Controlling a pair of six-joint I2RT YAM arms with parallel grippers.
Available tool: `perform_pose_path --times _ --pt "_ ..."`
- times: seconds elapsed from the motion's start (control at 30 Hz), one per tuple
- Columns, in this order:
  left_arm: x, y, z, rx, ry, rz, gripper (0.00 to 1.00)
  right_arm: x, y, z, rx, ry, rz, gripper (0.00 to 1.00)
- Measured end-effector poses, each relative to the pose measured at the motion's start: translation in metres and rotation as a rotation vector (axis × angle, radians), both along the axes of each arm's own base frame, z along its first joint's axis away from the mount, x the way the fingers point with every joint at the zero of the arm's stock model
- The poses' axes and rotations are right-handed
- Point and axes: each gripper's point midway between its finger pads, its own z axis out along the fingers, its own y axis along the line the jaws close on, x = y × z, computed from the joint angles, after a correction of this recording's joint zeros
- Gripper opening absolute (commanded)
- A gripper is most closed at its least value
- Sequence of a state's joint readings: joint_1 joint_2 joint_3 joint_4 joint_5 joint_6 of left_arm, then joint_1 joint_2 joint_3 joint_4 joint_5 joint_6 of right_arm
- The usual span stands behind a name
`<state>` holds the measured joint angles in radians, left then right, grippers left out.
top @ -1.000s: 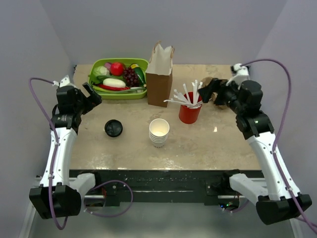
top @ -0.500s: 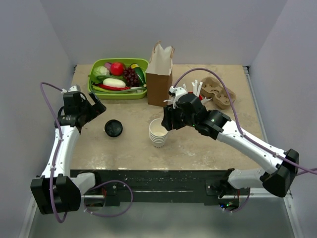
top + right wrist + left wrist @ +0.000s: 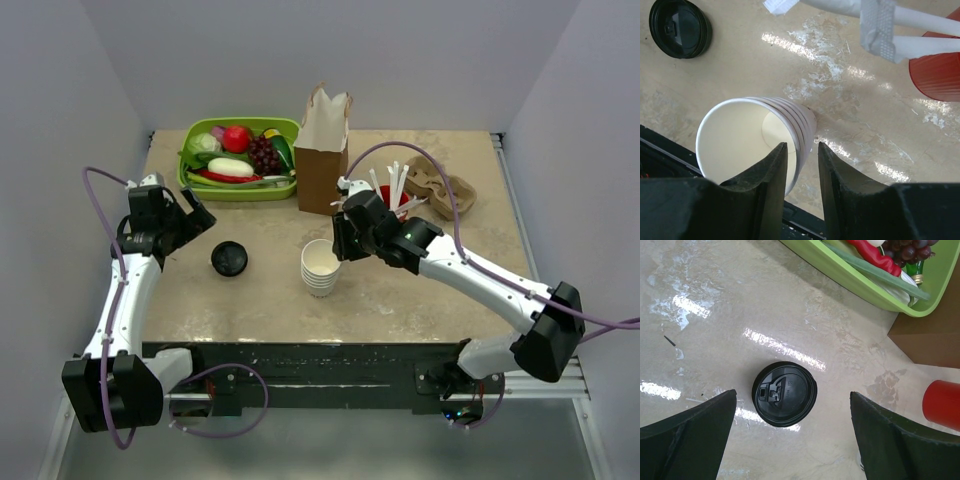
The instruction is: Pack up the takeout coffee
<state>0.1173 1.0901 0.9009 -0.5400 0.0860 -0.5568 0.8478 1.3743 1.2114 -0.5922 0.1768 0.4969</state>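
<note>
No takeout coffee with a lid on it shows in any view. A stack of lidless white paper cups (image 3: 321, 267) (image 3: 755, 140) stands at the table's middle. My right gripper (image 3: 338, 240) (image 3: 801, 146) straddles the stack's right rim, one finger inside the top cup and one outside. Its jaws are narrowed, and a gap shows beside the outer finger. A loose black lid (image 3: 228, 259) (image 3: 784, 394) (image 3: 680, 27) lies flat to the left. My left gripper (image 3: 186, 214) (image 3: 792, 395) hovers over the lid, wide open and holding nothing.
A brown paper bag (image 3: 323, 150) (image 3: 930, 340) stands open behind the cups. Right of it is a red cup (image 3: 385, 228) (image 3: 937, 70) of wrapped straws. A green tray (image 3: 245, 193) (image 3: 840, 275) of toy produce sits back left, and a cardboard cup carrier (image 3: 445, 185) back right.
My right arm swung from the back right to the cup stack and its jaws narrowed over the rim. The left arm shifted slightly toward the lid, then held still.
</note>
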Motion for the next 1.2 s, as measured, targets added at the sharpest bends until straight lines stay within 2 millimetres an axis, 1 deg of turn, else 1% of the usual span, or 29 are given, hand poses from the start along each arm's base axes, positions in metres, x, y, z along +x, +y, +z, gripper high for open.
perform_pose_path --times 0.03,0.07,0.13,0.33,0.53,0.67,0.9,1.03,1.2 --pt "0.000 0.000 0.000 -0.001 0.000 -0.001 1.00 0.000 0.001 -0.001 -0.001 0.004 0.000 0.28" --pt "0.000 -0.001 0.000 -0.002 0.001 -0.003 1.00 -0.001 0.001 -0.002 0.001 0.007 -0.001 0.22" --pt "-0.001 -0.001 -0.002 -0.004 0.003 -0.004 0.99 -0.001 0.002 -0.002 0.004 0.011 -0.004 0.18" --pt "-0.002 -0.002 -0.006 -0.010 0.016 -0.009 1.00 -0.002 0.002 -0.002 0.012 0.019 -0.015 0.15" --pt "-0.002 -0.003 -0.007 -0.011 0.021 -0.011 1.00 -0.004 0.002 -0.006 0.008 0.039 -0.022 0.00" --pt "-0.002 -0.002 -0.007 -0.011 0.022 -0.010 1.00 -0.005 0.002 -0.002 0.011 0.044 -0.022 0.00" --pt "-0.003 -0.003 -0.007 -0.014 0.023 -0.014 1.00 -0.002 0.006 0.014 0.039 0.024 -0.018 0.00" --pt "-0.003 -0.008 -0.007 -0.032 0.021 -0.039 1.00 -0.003 0.011 0.024 0.067 0.018 -0.002 0.00" --pt "-0.003 -0.017 -0.005 -0.052 0.012 -0.089 1.00 -0.005 0.014 0.027 0.083 0.029 0.007 0.00"
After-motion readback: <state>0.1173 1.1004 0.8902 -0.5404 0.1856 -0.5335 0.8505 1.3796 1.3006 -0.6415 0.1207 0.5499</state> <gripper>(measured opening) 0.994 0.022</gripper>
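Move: My right hand is already at the rim of the white cup stack, its half-open fingers straddling the far-right wall of the top cup, whose middle lies about 4 cm left, 2 cm back and 4 cm below. The red straw cup stands some 10 cm ahead and 11 cm right; the black lids lie roughly 26 cm left and 4 cm ahead. From my left hand, that top cup is about 28 cm right and 8 cm back. I shut my right fingers on the wall of the top cup, one finger inside and one outside, pinching it while the hand settles barely lower. Then I lift about 3 cm, easing a centimetre or so left, to draw that cup up out of the stack. My left hand, wide open, edges some 1.5 cm right towards the black lids. ##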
